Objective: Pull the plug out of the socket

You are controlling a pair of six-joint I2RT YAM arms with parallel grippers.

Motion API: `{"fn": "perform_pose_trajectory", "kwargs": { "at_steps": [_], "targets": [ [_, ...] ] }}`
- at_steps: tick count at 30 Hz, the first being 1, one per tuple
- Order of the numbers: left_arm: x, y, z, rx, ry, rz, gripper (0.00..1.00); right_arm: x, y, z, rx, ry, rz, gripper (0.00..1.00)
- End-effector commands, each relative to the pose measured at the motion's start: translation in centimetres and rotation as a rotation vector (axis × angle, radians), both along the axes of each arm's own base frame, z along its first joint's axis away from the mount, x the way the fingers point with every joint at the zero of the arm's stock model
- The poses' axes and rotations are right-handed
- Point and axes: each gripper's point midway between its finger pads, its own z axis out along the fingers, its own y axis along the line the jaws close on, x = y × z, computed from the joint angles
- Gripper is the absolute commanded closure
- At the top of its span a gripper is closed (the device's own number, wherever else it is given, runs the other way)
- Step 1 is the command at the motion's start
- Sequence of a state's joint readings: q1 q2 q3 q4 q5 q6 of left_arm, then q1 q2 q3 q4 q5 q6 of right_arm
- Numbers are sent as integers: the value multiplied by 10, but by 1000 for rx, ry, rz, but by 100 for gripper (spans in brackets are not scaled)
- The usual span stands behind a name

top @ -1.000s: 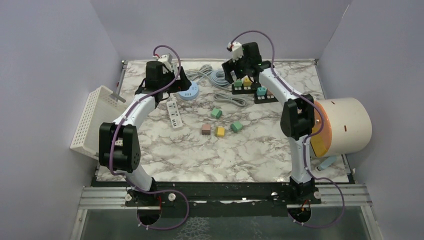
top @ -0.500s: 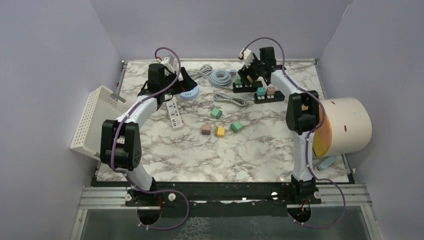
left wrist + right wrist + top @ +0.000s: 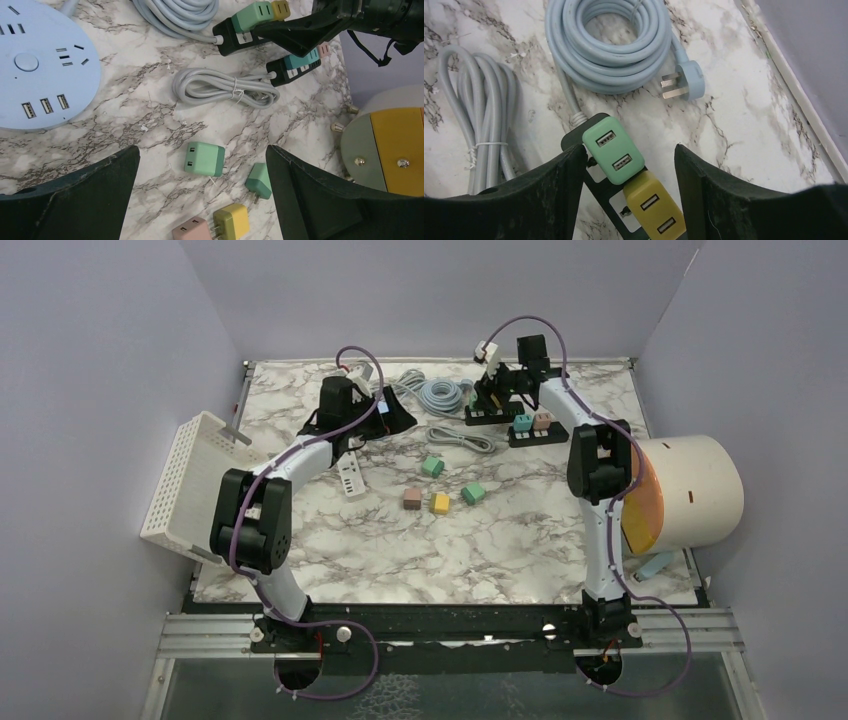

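Note:
A black socket strip (image 3: 599,187) lies at the back of the table with a light green plug (image 3: 614,149) and a yellow plug (image 3: 654,205) pushed into it. My right gripper (image 3: 626,167) hangs just above this strip (image 3: 487,416), open, its fingers on either side of the two plugs. The left pad is close to the green plug's edge and a gap shows on the right. A second black strip (image 3: 292,70) holds a teal and a pink plug. My left gripper (image 3: 202,152) is wide open and empty above loose plugs.
Loose plugs lie mid-table: green (image 3: 432,466), pink (image 3: 411,499), yellow (image 3: 440,503), green (image 3: 473,493). A round blue socket hub (image 3: 35,65), a white strip (image 3: 348,470), a coiled cable (image 3: 609,45) and a tied cable (image 3: 225,90) are nearby. A white basket (image 3: 185,475) stands left, a cylinder (image 3: 690,490) right.
My right gripper has come down over the back strip and its jaws have narrowed around the green and yellow plugs. My left arm has swung to the right, over the blue hub.

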State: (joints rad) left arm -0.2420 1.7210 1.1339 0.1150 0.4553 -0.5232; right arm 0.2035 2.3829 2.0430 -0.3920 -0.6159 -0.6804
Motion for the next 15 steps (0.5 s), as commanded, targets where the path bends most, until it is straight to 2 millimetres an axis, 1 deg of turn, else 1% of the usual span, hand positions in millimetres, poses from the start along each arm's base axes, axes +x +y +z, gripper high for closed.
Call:
{"fn": "perform_pose_trajectory", "kwargs": {
  "at_steps": [1,4,5,7,8,9,10,12,13,15],
  "targets": [
    [5,1,10,-3,-58,-7,1,-13,11,-10,36,49,77,34],
    [4,0,12,-10,-65,-9,1,-18,13,-11,41,68,94,43],
    [4,0,13,-11,-67,-11,1,-19,14,-10,45,71,97,47],
    [5,-1,14,-11,-64,-11,1,-20,13,-8,46,76,100,60],
    [5,-2,16,-6,-64,-13,1,-21,13,-10,43,80,98,70],
    [6,-2,17,3,-64,-14,1,-21,12,-11,37,82,96,87],
    [7,-2,18,13,-62,-10,1,-21,11,-12,28,83,90,97],
    [8,-4,19,21,-55,-3,1,-21,9,-14,23,86,84,99],
    [8,-7,20,21,-55,-6,1,-21,10,-11,27,83,81,99],
    [11,-16,19,15,-45,-7,1,-14,12,3,56,48,58,99]
  ]
}}
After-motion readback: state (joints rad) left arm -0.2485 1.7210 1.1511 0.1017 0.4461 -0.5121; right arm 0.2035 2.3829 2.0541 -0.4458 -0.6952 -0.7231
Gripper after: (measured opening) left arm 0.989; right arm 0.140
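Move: The green plug on the far black strip lies almost between the right hand's open fingers, roughly 1 cm back, 1 cm to the left and 1 cm below. The yellow plug sits on the same strip about 5 cm to the green plug's right. The light-blue cord coil is level ahead, some 10 cm left; the teal plug is about 7 cm back and 11 cm right. From the left hand, the green plug is about 10 cm ahead, 17 cm right and 8 cm lower. Onto the green plug, still in its black strip, the right fingers close from well open to nearly shut, ending pinched on its two sides with the tips beside the yellow plug. As they close, the hand eases about 1.5 cm back and to the left at the same height, the wrist turning some 5 degrees counter-clockwise. ##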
